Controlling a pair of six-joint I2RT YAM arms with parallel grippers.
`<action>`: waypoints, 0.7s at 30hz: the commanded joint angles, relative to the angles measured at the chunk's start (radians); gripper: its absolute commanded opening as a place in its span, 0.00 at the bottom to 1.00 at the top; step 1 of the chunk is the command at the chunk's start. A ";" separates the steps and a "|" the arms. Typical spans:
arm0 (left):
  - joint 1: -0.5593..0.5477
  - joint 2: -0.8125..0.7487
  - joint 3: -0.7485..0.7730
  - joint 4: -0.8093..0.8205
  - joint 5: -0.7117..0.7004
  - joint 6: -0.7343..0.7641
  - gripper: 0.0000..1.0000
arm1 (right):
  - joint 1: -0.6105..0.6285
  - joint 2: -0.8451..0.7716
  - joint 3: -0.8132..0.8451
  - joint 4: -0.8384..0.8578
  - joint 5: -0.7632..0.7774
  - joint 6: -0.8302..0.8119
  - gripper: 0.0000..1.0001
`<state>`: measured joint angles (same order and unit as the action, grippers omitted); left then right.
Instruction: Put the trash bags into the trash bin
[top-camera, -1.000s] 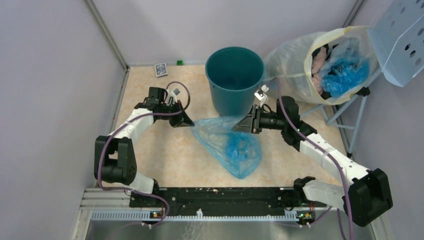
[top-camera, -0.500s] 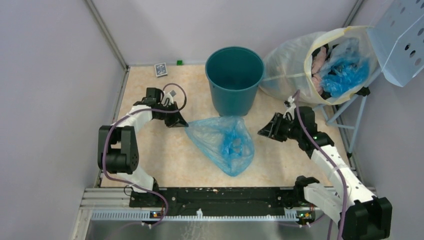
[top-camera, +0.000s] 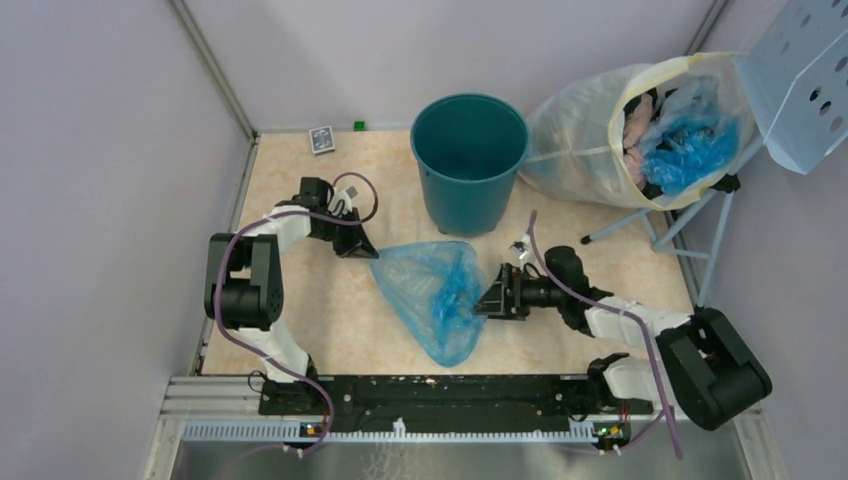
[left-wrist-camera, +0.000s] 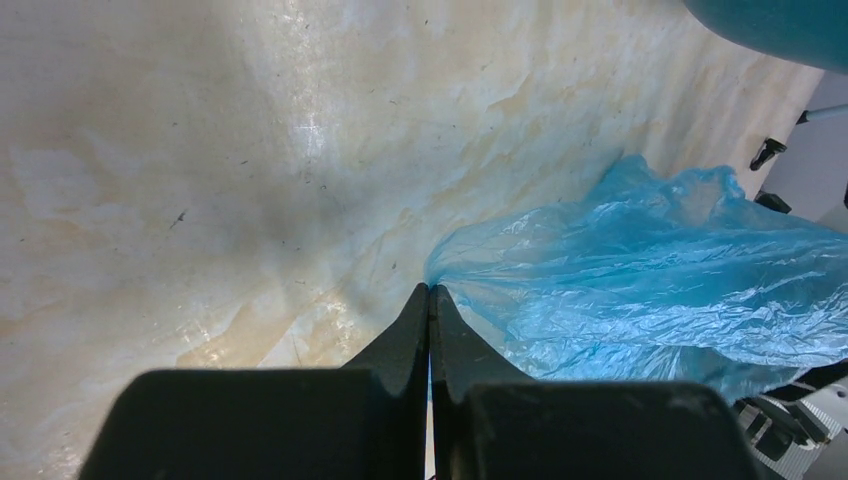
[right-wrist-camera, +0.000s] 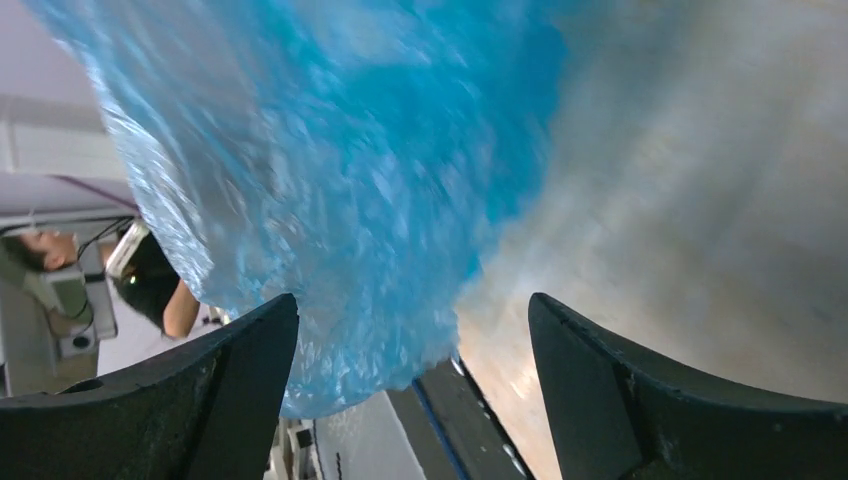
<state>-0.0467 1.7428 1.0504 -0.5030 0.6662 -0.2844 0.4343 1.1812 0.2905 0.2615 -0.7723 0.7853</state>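
Observation:
A crinkly light-blue trash bag (top-camera: 440, 297) lies spread on the table in front of the dark-teal trash bin (top-camera: 468, 160). My left gripper (top-camera: 366, 250) is shut on the bag's left corner; in the left wrist view its fingertips (left-wrist-camera: 431, 291) pinch the plastic (left-wrist-camera: 660, 270). My right gripper (top-camera: 487, 302) is open at the bag's right edge, low over the table. In the right wrist view (right-wrist-camera: 412, 330) the blue bag (right-wrist-camera: 330, 170) fills the space ahead and reaches between the spread fingers.
A large cloudy-white sack (top-camera: 640, 125) with blue plastic inside hangs on a stand at the back right, under a pale-blue perforated panel (top-camera: 800, 80). A small card (top-camera: 321, 139) and a green block (top-camera: 359, 125) lie by the back wall. Walls close the left and back.
My right arm swung away from the bin, dropped low and came in at the bag's right edge. The bag bunched narrower and shifted left. My left gripper stayed shut on the corner.

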 joint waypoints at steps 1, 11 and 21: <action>0.002 -0.004 0.049 -0.004 0.029 0.023 0.00 | 0.095 0.052 0.074 0.378 -0.063 0.114 0.85; 0.004 -0.053 0.055 -0.025 0.031 0.012 0.01 | 0.125 -0.043 0.285 0.004 0.000 0.017 0.81; 0.004 -0.097 0.100 -0.022 0.082 -0.038 0.01 | 0.124 -0.011 0.359 -0.122 0.116 0.028 0.43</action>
<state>-0.0467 1.7023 1.1080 -0.5407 0.6998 -0.3038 0.5491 1.1461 0.5789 0.1638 -0.7013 0.8070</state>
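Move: The right hand, fingers wide open, has the middle of the blue trash bag about 9 cm to its left, 3 cm ahead and some 3 cm below. The trash bin stands roughly 31 cm ahead of this hand, 2 cm left, its middle about 8 cm higher; the stand's foot is 25 cm ahead, 21 cm right and 6 cm below. From the left hand, already pinching the bag's far corner, the bag's middle lies about 12 cm back, 10 cm right and 2 cm below. Up first, about 11 cm, the right hand sweeps along the bag's right side while drifting some 5 cm left and 3 cm forward, its fingers tipping up about 15 degrees. It then sinks back a centimetre or so and begins closing around the loose film, ending about half open. The left hand keeps its pinch and rises some 3 cm. ##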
